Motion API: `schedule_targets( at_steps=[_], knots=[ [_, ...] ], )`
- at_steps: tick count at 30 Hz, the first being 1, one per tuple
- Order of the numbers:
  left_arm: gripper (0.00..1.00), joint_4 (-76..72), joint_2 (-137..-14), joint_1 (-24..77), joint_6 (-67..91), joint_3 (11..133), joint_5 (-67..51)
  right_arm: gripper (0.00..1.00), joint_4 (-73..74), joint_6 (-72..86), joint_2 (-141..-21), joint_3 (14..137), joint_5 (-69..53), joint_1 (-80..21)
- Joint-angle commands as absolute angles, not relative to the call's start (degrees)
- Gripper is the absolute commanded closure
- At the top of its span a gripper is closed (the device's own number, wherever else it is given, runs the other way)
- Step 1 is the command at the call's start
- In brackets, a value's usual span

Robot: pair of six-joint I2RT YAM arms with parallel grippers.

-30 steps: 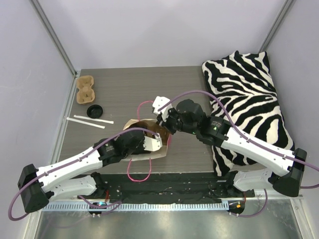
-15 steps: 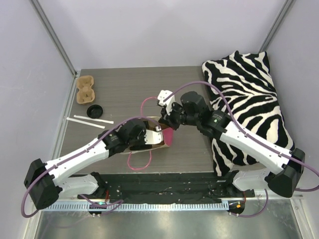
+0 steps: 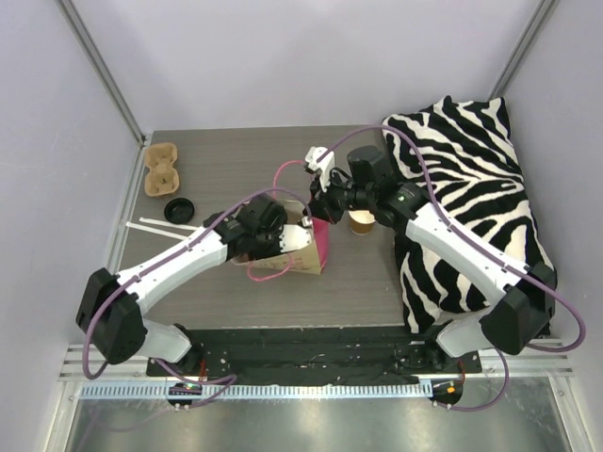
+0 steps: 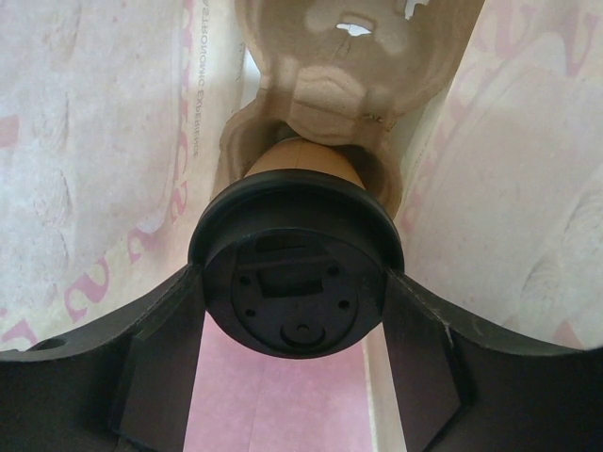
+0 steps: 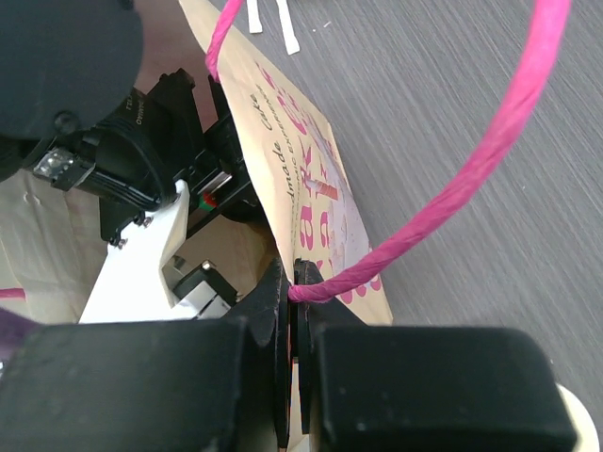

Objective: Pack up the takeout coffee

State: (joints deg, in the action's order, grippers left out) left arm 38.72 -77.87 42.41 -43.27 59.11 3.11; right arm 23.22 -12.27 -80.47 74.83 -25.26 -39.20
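A paper bag (image 3: 307,252) with pink print and pink cord handles stands mouth-up in the middle of the table. My left gripper (image 3: 275,237) reaches inside it. In the left wrist view that gripper (image 4: 294,282) has both fingers pressed against the black lid of a brown coffee cup (image 4: 301,158). The cup rests against a pulp carrier (image 4: 349,85) deep in the bag (image 4: 85,141). My right gripper (image 3: 318,213) is shut on the bag's top rim where the pink handle (image 5: 452,188) starts, pinching paper and cord (image 5: 294,275). A second, lidless cup (image 3: 362,222) stands just right of the bag.
At the far left lie a spare pulp carrier (image 3: 161,169), a loose black lid (image 3: 179,209) and two white stir sticks (image 3: 170,229). A zebra-striped cushion (image 3: 471,188) covers the right side of the table.
Both grippers and the bag have shifted away from the arm bases and to the right. The right gripper pulled the rim toward the far side, and the lidless cup beside the bag came into sight.
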Motion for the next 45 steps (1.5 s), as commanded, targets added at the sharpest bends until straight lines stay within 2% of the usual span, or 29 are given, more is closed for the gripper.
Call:
schedule_targets(
  at_steps=[1, 14, 22, 25, 28, 29, 30, 37, 45],
  knots=[
    [1.0, 47.6, -84.9, 39.3, -46.3, 62.2, -2.4, 0.99, 21.6, -14.1, -82.8, 79.4, -32.7, -37.4],
    [1.0, 49.0, -97.5, 33.7, -48.8, 68.5, -6.2, 0.99, 25.3, -17.8, -90.4, 85.4, -39.5, -31.2],
    [1.0, 48.3, -99.8, 33.6, -48.2, 67.5, -6.2, 0.99, 26.6, -18.5, -92.1, 86.4, -41.7, -29.7],
    [0.93, 48.6, -99.1, 33.6, -46.7, 69.7, -5.9, 0.99, 27.0, -19.1, -92.2, 86.5, -41.8, -29.6],
    [0.74, 50.0, -97.9, 33.7, -45.0, 72.5, -6.4, 0.99, 27.3, -20.0, -92.1, 86.4, -41.7, -29.6],
    [0.65, 50.6, -97.6, 33.7, -44.7, 74.6, -7.0, 0.99, 27.5, -20.3, -92.1, 86.4, -41.7, -29.6],
    [0.62, 51.1, -97.3, 33.7, -44.4, 75.3, -7.0, 0.99, 27.6, -20.7, -92.1, 86.3, -41.6, -29.6],
    [0.5, 52.7, -96.2, 35.9, -42.0, 80.8, -5.3, 0.99, 27.8, -23.0, -92.7, 86.2, -39.6, -29.6],
    [0.49, 52.1, -94.0, 37.2, -43.3, 81.9, -3.3, 0.99, 27.8, -23.9, -92.7, 87.1, -37.2, -29.4]
  ],
)
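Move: The left hand already holds the lidded coffee in the carrier's left well inside the bag; the carrier's middle is about 5 cm to its right and 7 cm below. The black lid on the table lies 12 cm ahead and 23 cm to its left. The right hand pinches the bag's far rim, with the bag's middle 6 cm back, 9 cm left and 13 cm below; the open paper cup stands 4 cm ahead and 12 cm right. Both hands carry the bag forward, about 5 cm, right still pinching its rim, left keeping hold of the coffee. ##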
